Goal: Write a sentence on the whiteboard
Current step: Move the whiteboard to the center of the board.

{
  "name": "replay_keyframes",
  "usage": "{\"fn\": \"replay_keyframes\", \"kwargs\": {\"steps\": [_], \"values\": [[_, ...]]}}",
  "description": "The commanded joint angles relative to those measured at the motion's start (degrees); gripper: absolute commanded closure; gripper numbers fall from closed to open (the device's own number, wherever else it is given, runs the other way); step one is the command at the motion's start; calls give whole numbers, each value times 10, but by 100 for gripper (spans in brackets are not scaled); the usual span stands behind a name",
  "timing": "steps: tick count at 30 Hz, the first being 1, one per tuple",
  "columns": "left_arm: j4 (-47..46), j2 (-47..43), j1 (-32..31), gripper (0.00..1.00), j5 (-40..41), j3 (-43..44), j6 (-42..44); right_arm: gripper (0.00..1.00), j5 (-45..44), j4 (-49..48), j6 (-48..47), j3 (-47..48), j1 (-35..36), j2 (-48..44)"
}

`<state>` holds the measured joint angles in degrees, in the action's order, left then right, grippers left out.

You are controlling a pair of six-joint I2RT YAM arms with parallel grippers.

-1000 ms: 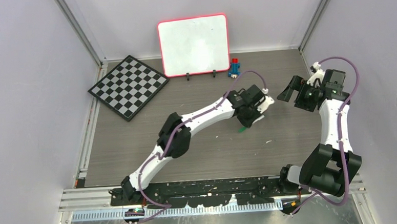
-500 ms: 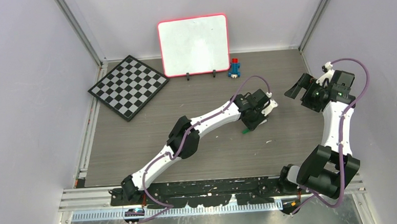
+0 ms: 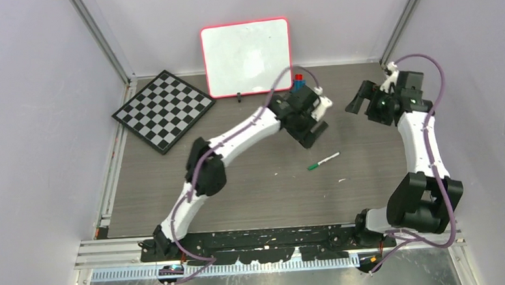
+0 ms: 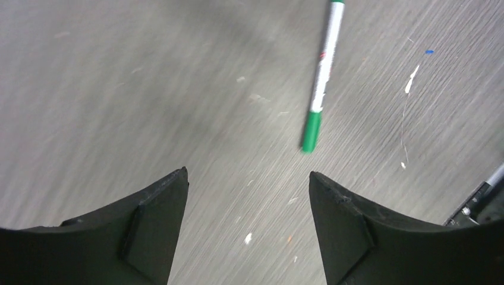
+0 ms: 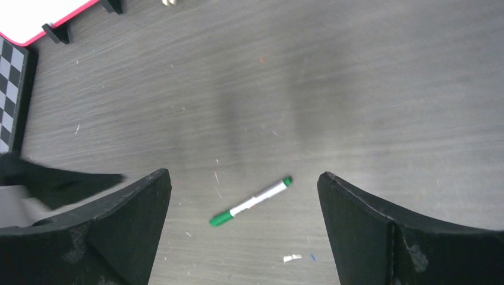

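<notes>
The whiteboard stands upright at the back of the table, white with a red-pink rim; its corner also shows in the right wrist view. Its face looks plain white and no sentence shows on it. A green-capped white marker lies loose on the table, seen ahead of the left fingers and between the right fingers. My left gripper hangs open and empty above the table, back-left of the marker. My right gripper is open and empty, held high.
A black-and-white chessboard lies at the back left, its edge in the right wrist view. A small blue and red object sits right of the whiteboard, partly behind the left arm. Small white scraps dot the table.
My left gripper opened and let go of the marker, which now lies on the table; the left arm rose and pulled back toward the whiteboard. The right arm swung left and back.
</notes>
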<state>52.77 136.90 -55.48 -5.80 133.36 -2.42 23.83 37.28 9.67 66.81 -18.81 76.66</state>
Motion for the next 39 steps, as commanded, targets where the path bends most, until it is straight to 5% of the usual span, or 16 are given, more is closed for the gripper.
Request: {"fn": "replay_keyframes", "kwargs": {"steps": [1,8,12,23,39], "values": [[-15,-162,66,22,7,-93,-20,3,-81,-41,8,76,82,40],[-88,-351,170,12,24,-299,-27,16,-220,-96,47,170,239,150],[-98,-437,233,9,29,-357,-36,27,-321,-91,69,248,316,248],[-131,-579,450,0,-57,-457,-114,38,-410,-166,82,367,417,429],[-144,-604,488,0,-89,-475,-138,48,-411,-169,87,530,426,590]]}}
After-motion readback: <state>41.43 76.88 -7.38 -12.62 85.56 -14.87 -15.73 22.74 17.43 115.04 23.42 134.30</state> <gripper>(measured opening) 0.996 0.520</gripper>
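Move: The whiteboard's right foot is the right hand's goal: about 27 cm ahead, 26 cm to its left and 16 cm below. The toy stands some 8 cm right of that foot and about level with it; the pen lies around 10 cm left of this hand, 4 cm back and 16 cm below. From the empty left hand the foot is about 27 cm ahead, 13 cm left and 7 cm below. Right hand, half closing, swings 35 cm left-forward and down towards the whiteboard's right foot; left retreats left, rising. ##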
